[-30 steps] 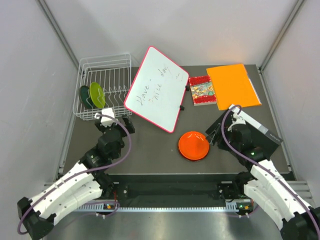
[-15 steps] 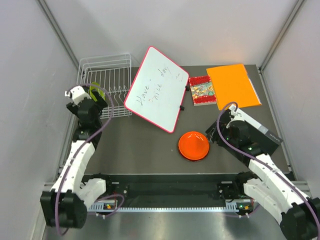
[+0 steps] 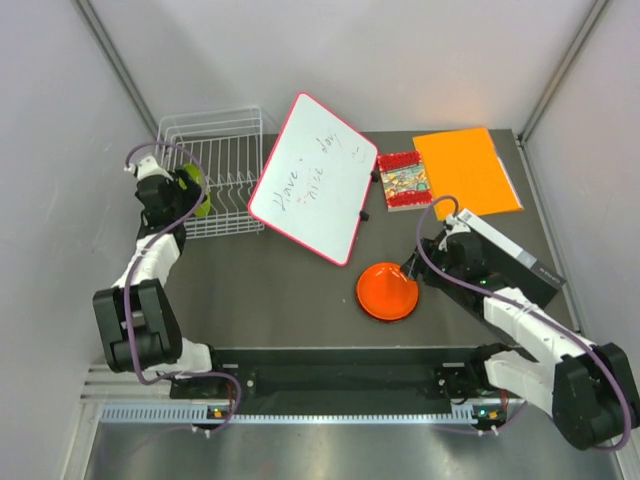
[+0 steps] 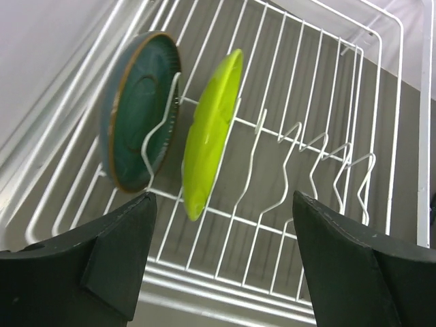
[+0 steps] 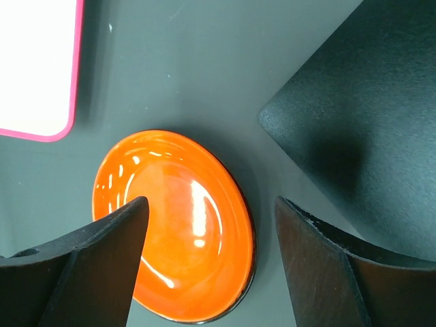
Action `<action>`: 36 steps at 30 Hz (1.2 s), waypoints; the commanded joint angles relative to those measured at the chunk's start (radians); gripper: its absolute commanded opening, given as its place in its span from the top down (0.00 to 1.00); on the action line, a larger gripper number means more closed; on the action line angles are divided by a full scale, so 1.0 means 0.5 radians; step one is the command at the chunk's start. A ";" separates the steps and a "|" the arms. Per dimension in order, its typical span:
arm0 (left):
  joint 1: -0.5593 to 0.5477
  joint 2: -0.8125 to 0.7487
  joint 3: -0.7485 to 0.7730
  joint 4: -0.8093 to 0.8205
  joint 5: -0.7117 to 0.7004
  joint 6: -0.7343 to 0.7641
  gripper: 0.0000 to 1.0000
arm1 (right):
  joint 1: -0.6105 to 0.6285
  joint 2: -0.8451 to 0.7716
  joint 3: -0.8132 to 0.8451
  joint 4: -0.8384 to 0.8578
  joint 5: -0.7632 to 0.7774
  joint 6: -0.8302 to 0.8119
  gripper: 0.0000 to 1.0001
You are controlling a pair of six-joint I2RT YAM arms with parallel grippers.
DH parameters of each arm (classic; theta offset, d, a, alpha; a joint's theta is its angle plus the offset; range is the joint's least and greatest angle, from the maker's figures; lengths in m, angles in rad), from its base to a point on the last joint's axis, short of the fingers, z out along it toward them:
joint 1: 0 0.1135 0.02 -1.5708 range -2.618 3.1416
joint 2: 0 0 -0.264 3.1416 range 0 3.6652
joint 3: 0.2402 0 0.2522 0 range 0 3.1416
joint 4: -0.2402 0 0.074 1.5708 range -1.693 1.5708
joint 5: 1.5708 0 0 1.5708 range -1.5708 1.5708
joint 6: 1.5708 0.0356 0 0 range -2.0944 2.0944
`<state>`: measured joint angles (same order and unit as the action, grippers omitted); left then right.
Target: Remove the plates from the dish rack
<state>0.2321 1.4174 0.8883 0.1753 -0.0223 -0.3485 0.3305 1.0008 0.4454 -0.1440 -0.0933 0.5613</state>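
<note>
Two plates stand on edge between the wires of the white dish rack [image 4: 320, 41], at its left end: a dark teal plate [image 4: 136, 112] and a lime green plate [image 4: 211, 129] to its right. My left gripper [image 4: 222, 196] hangs open over the rack's near rim, short of both plates, with nothing between its fingers. In the top view the left gripper [image 3: 178, 190] covers the teal plate and only the green plate [image 3: 199, 192] shows. An orange plate [image 5: 170, 225] lies flat on the dark table. My right gripper [image 5: 209, 201] is open above the plate's right edge.
A pink-framed whiteboard [image 3: 310, 178] leans just right of the rack [image 3: 230, 135]. A red patterned book [image 3: 402, 181] and an orange folder [image 3: 467, 172] lie at the back right. A flat black panel [image 3: 520, 262] lies by the right arm, close to the orange plate [image 3: 388, 291].
My left arm has swung from the table in front of the rack out to the rack's left end, facing the plates. The right gripper has shifted slightly toward the orange plate.
</note>
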 commanded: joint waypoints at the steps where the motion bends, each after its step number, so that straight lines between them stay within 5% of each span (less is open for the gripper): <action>1: 0.011 0.119 0.141 0.269 0.091 0.089 0.18 | -0.029 0.149 0.051 0.223 -0.092 -0.052 0.26; 8: 0.020 0.255 0.107 0.438 -0.011 0.120 0.32 | -0.069 0.324 0.066 0.349 -0.166 -0.098 0.28; 17: 0.020 0.442 0.061 0.615 -0.023 0.139 0.39 | -0.173 0.465 0.042 0.463 -0.295 -0.119 0.29; 29: 0.017 0.522 -0.055 0.824 -0.038 0.182 0.67 | -0.216 0.557 0.060 0.503 -0.347 -0.141 0.30; 36: 0.014 0.516 -0.068 0.840 0.029 0.255 1.00 | -0.229 0.566 0.066 0.481 -0.344 -0.153 0.30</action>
<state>0.2405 1.6787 0.8566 0.5079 -0.0601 -0.2028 0.2325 1.2732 0.4461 0.0708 -0.2581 0.5102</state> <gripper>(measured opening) 0.105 0.698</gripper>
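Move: Ahead of the left hand, about 9 cm out, 3 cm to its left and 9 cm lower, the light-green plate stands on edge in the dish rack. The dark-green plate stands some 5 cm farther left and 2 cm nearer than that plate; the rack's middle is roughly 12 cm ahead of the left hand, 1 cm right and 11 cm down. From the right hand, the light-green plate is about 25 cm ahead, 51 cm left and 2 cm up. Reaching forward about 4 cm and sinking some 6 cm into the rack, the left hand closes its wide-open fingers astride the light-green plate's near rim and pinches it, easing 2 to 3 cm left and rolling slightly, left side up. Meanwhile the right hand, empty and open, sinks roughly 4 cm and edges forward beside the orange plate. ##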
